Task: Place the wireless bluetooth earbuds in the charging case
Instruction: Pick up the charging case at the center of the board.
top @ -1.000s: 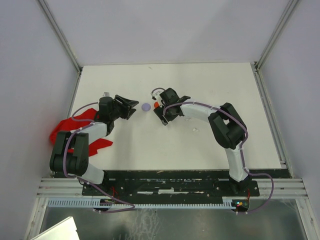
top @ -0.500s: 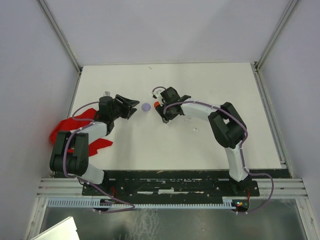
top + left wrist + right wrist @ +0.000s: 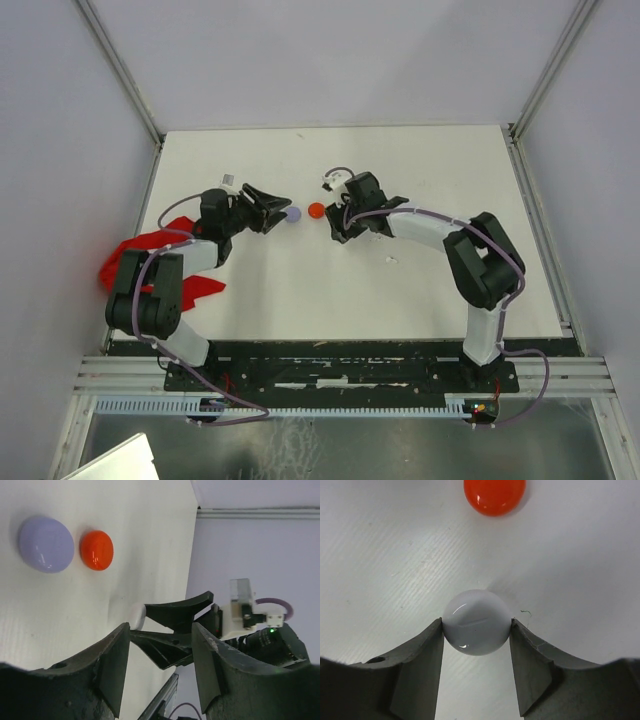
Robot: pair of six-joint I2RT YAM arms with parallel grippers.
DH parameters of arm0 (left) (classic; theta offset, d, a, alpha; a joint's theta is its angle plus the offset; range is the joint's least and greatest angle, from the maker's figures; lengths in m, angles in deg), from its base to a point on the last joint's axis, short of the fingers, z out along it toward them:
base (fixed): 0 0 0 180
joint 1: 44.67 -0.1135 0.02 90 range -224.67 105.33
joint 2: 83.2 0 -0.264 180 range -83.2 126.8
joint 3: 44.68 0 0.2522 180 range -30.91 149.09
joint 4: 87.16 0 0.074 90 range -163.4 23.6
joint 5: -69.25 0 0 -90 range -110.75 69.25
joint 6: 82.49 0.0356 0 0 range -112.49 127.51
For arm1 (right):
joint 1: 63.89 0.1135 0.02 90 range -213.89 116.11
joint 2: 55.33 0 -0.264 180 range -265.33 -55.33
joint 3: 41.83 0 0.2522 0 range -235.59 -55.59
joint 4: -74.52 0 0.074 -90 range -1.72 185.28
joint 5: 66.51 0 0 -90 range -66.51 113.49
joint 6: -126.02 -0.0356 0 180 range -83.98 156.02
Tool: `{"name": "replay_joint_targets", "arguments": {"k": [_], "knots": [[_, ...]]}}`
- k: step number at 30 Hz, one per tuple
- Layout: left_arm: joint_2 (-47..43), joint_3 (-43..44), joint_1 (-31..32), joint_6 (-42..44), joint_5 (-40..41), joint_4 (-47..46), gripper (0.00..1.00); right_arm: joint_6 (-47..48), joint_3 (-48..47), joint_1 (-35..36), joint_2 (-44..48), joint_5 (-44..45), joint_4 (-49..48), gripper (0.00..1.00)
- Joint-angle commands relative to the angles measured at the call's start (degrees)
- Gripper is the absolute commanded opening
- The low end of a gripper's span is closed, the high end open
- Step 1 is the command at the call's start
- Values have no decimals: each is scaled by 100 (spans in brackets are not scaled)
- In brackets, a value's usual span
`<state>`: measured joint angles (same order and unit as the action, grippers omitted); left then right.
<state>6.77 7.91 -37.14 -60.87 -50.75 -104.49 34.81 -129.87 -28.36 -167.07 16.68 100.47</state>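
My right gripper (image 3: 476, 626) is shut on a glossy white round case (image 3: 476, 622), both fingers touching its sides, low over the table. A red round case (image 3: 494, 495) lies just beyond it. The left wrist view shows a lilac round case (image 3: 46, 544) and the red one (image 3: 97, 550) side by side, with the white one (image 3: 137, 616) at the tips of the right gripper. My left gripper (image 3: 279, 214) is open and holds nothing, right beside the lilac case (image 3: 293, 214). A tiny white bit (image 3: 392, 260) lies on the table, too small to tell whether it is an earbud.
A red cloth (image 3: 128, 257) lies at the table's left edge beside the left arm. Metal frame rails (image 3: 120, 70) run along both sides of the white table (image 3: 420, 170).
The right gripper shifted right and closed on the white case, uncovering the red case. The left gripper swung up toward the lilac case.
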Motion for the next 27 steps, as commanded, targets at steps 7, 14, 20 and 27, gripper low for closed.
{"name": "replay_joint_targets", "arguments": {"k": [7, 14, 20, 27], "knots": [[725, 481, 575, -42, -1041, -1318, 58, 367, 460, -362, 1252, -1473, -1018, 37], [913, 672, 864, 36, -1016, -1417, 56, 438, 581, -364, 1457, -1816, -1017, 36], [1012, 705, 981, 68, -1005, -1444, 56, 433, 599, -366, 1540, -1920, -979, 36], [1114, 714, 1105, 136, -1036, -1444, 54, 430, 595, -356, 1559, -1969, -948, 36]]}}
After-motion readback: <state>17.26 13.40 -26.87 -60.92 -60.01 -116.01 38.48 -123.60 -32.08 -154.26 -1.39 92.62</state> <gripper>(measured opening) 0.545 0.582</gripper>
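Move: My right hand already holds the white charging case just off the table. From my left hand, that case lies about 14 cm to the right, 1 cm ahead and 10 cm lower. The left hand is also what the right one carries to. The orange case is on the table some 6 cm ahead, 8 cm right and 12 cm below the left hand, with the lavender case about 5 cm left of it and 1 cm nearer. I raise the pinched charging case about 9 cm with my right hand, easing slightly back late in the lift while the wrist rolls left side up and turns a little counter-clockwise. Meanwhile my left hand swings about 9 cm right, drifting slightly back and turning some 20 degrees clockwise, so its still-open fingers come close to the case and face it. ##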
